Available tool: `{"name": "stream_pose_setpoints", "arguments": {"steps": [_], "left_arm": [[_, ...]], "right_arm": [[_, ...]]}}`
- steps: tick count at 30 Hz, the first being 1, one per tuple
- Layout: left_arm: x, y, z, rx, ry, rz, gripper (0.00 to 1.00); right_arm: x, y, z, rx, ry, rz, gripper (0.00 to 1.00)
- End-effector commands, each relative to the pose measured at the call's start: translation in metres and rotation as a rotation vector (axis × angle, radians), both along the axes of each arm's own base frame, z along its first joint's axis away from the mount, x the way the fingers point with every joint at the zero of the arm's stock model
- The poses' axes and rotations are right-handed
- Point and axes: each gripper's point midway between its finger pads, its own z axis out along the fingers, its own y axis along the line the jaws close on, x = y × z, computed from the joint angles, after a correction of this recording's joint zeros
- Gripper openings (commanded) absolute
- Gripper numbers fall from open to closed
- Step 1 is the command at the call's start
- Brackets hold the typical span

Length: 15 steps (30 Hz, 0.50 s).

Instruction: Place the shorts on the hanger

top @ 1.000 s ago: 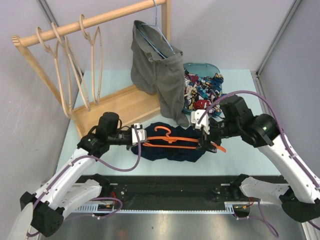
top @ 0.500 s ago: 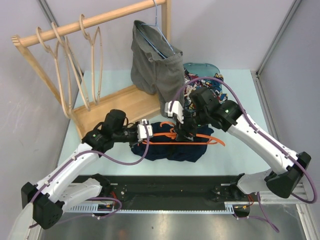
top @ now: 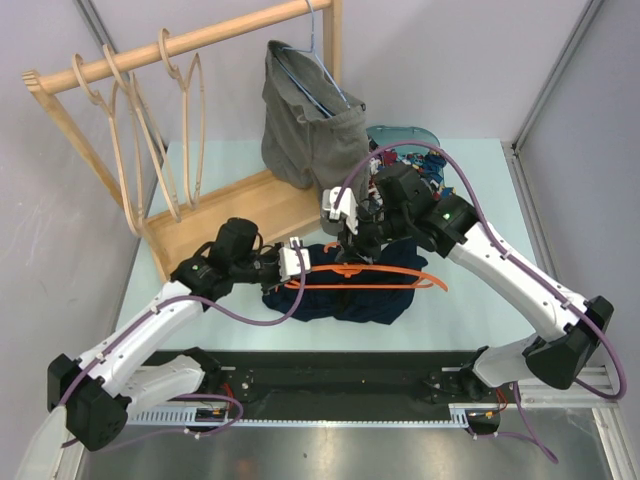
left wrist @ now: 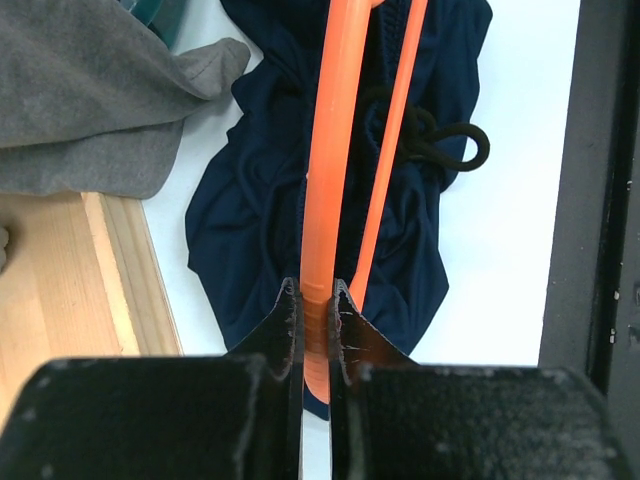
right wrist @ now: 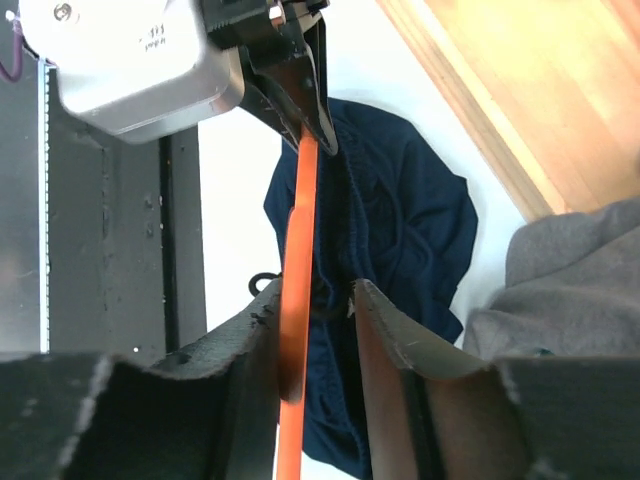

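Note:
The dark navy shorts (top: 340, 298) lie crumpled on the table in front of the rack base, also seen in the left wrist view (left wrist: 250, 200) and the right wrist view (right wrist: 410, 210). The orange hanger (top: 385, 272) is held above them. My left gripper (top: 300, 262) is shut on the hanger's left end (left wrist: 325, 150), the bar pinched between its fingertips (left wrist: 316, 295). My right gripper (top: 352, 248) hovers over the hanger's middle, near the hook. Its jaws (right wrist: 312, 290) stand partly open around the orange bar (right wrist: 298, 250), which lies against one finger, with navy fabric below the gap.
A wooden rack (top: 190, 40) with pale wooden hangers (top: 120, 110) stands at the back left, its base board (top: 250, 205) just behind the shorts. Grey shorts (top: 315, 150) hang on a blue wire hanger. A teal bin of colourful clothes (top: 415, 165) sits behind my right arm.
My right arm has swung left from the hanger's right end to its middle, and its jaws have narrowed. The left gripper has kept its grip and stayed nearly in place.

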Motion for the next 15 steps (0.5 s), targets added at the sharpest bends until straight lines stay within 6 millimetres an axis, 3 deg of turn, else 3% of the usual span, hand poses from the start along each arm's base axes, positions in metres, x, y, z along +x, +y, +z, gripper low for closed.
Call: {"name": "stream_pose_setpoints", "arguments": {"steps": [1,5,8,10,11,12,14,15], "left_arm": [[0.008,-0.011,0.027,-0.057,-0.037,-0.001,0.00],[0.007,-0.012,0.029,-0.063,-0.038,-0.001,0.00],[0.007,-0.011,0.029,-0.064,-0.036,0.002,0.01],[0.005,-0.011,0.030,-0.063,-0.029,0.000,0.16],[0.004,-0.008,0.027,-0.055,-0.017,0.000,0.39],[0.003,-0.005,0.026,-0.058,-0.009,0.003,0.51],[0.003,0.006,0.021,-0.079,0.019,0.026,0.72],[0.005,0.010,0.019,-0.083,0.028,0.038,0.75]], "right_arm": [[0.006,0.006,0.004,-0.010,-0.065,0.034,0.34],[0.004,-0.004,-0.012,-0.076,-0.067,0.055,0.32],[0.003,-0.009,-0.018,-0.110,-0.079,0.073,0.00],[0.003,-0.013,-0.016,-0.112,-0.093,0.072,0.00],[0.006,-0.016,-0.012,-0.103,-0.101,0.058,0.00],[0.006,-0.018,-0.009,-0.094,-0.102,0.055,0.00],[0.005,-0.027,-0.001,-0.076,-0.123,0.039,0.00],[0.003,-0.030,0.000,-0.070,-0.126,0.037,0.00]]}}
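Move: The orange hanger's middle is almost between the right hand's half-open fingers, about 2 cm below and 1 cm back. From the left hand, still pinching the hanger's left end, it is some 15 cm right, 3 cm ahead and about 6 cm higher. The dark-blue shorts lie flat under the right hand, roughly 22 cm below, 5 cm back and level sideways with it; the wooden rack tray is about 16 cm ahead, 28 cm left and 22 cm below. Downward by some 2 cm, the right hand settles onto the hanger's middle with a slight tilt and closes its half-open fingers around it, pinching it; at the end it eases about 1 cm right. The left hand stays in place holding its end until the right grip is shut, then opens its fingers wide and lets go. ##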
